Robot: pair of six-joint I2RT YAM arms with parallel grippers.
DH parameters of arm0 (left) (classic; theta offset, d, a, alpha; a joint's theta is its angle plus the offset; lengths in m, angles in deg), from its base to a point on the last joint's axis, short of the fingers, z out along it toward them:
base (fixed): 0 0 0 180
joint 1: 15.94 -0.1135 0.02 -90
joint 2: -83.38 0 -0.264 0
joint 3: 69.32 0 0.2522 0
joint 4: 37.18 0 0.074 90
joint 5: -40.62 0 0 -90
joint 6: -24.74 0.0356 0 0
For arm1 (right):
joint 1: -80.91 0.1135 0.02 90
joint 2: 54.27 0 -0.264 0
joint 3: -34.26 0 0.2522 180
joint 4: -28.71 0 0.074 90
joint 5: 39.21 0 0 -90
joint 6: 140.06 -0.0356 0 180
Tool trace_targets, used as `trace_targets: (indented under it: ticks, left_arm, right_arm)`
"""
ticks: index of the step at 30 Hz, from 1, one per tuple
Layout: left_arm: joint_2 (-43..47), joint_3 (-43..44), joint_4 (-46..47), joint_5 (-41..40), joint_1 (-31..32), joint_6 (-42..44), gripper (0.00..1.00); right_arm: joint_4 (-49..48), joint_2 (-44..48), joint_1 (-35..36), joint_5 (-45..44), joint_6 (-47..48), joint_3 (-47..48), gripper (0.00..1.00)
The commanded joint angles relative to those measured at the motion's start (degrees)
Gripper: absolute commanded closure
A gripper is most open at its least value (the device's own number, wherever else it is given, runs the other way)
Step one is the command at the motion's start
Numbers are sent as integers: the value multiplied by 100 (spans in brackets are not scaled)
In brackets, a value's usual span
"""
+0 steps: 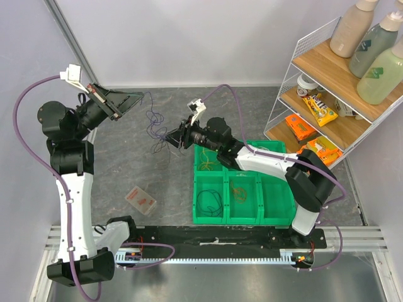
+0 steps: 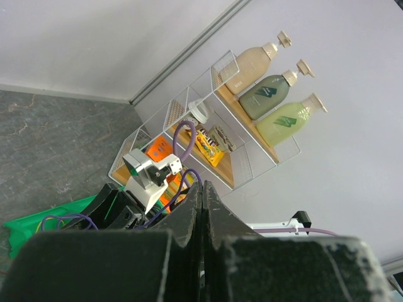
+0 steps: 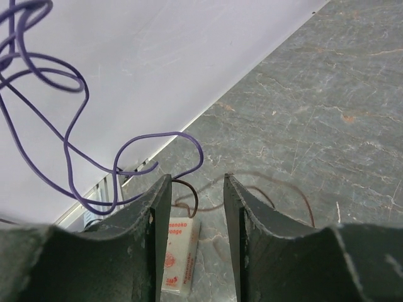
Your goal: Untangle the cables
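Observation:
A thin purple cable (image 1: pixel 153 123) hangs in loose loops from the tips of my left gripper (image 1: pixel 140 95), which is raised at the back left and shut on it. In the left wrist view the left gripper (image 2: pixel 202 185) has its jaws pressed together. My right gripper (image 1: pixel 169 135) is at the lower end of the hanging tangle. In the right wrist view the right gripper (image 3: pixel 195 179) is open. A dark brown cable (image 3: pixel 196 197) curls by its left fingertip, and the purple cable (image 3: pixel 165 134) loops just beyond. More cables lie in the green bin's compartments.
A green divided bin (image 1: pixel 194 189) sits under the right arm. A small white sponge packet (image 1: pixel 140 200) lies on the grey table, also visible below the right jaws (image 3: pixel 179 258). A wire shelf (image 1: pixel 327 94) with bottles and snack packs stands at the right. Walls close the back and left.

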Motion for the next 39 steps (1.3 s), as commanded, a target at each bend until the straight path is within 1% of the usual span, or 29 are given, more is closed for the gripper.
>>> trace_targets:
  ticks: [1, 5, 12, 16, 17, 19, 21, 23, 26, 28, 30, 31, 32, 33, 34, 36, 39]
  left_arm:
    - [138, 200, 160, 149, 25, -217, 98]
    - [156, 191, 169, 132, 25, -226, 98]
    - [165, 209, 160, 140, 25, -243, 98]
    - [174, 200, 169, 131, 25, -261, 98]
    - [182, 209, 169, 140, 34, -261, 98]
    - [191, 218, 169, 123, 42, -252, 98]
    - [191, 227, 160, 123, 25, -252, 98]
    - [209, 235, 143, 96, 25, -252, 98]
    - [226, 297, 99, 26, 25, -200, 98]
    - [244, 411, -146, -131, 25, 10, 98]
    - [288, 682, -759, -552, 34, 527, 98]
    - [314, 910, -1198, -954, 25, 930, 98]
    - [358, 1130, -1733, -1463, 25, 1274, 98]
    - [419, 1471, -2391, -1955, 34, 1538, 98]
    - [446, 1701, -2719, -2482, 34, 1784, 98]
    - [429, 2079, -3265, -3231, 25, 2198, 98]
    - [420, 2406, -3732, -4295, 60, 2498, 98]
  right_arm:
    - [-412, 246, 12, 42, -28, -182, 53]
    - [-482, 185, 12, 209, -63, -200, 53]
    - [-650, 132, 12, 183, -151, -244, 53]
    - [-658, 53, 21, 209, -212, -200, 57]
    - [-693, 44, 12, 218, -230, -209, 62]
    - [-650, 35, 12, 183, -230, -200, 82]
    - [-571, 61, 12, 78, -212, -227, 90]
    - [-509, 114, 21, -36, -204, -279, 100]
    - [-378, 219, 12, -265, -151, -358, 100]
    - [-185, 342, 12, -685, -133, -463, 100]
    - [314, 544, 3, -1439, -142, -560, 100]
    - [674, 658, -14, -1904, -177, -596, 100]
    - [999, 781, -58, -2562, -238, -631, 100]
    - [1351, 913, -137, -3029, -378, -692, 100]
    - [1633, 1027, -242, -3295, -440, -762, 100]
    - [1898, 1326, -540, -3569, -458, -955, 100]
    - [2197, 1853, -1076, -3605, -301, -1246, 100]
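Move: The brown cable is all but between the right hand's open fingertips, about 1 cm farther out and 1 cm left, at their height. The purple cable's coils hang about 3 cm left of that hand, level fore and aft and some 8 cm above it; the yellow cable in the green tray lies 13 cm right, 1 cm ahead and 23 cm below. From the left hand, the brown cable is roughly 4 cm ahead, 5 cm right and 23 cm below. Staying nearly in place at first, the right hand shuts its half-open fingers and pinches the brown cable, then pulls away to the right, about 12 cm, also forward and a little down, swinging clockwise some 30 degrees towards the space over the yellow cable. The left hand keeps its grip on the purple cable and, late on, draws left and up about 7 cm, turning counter-clockwise. ##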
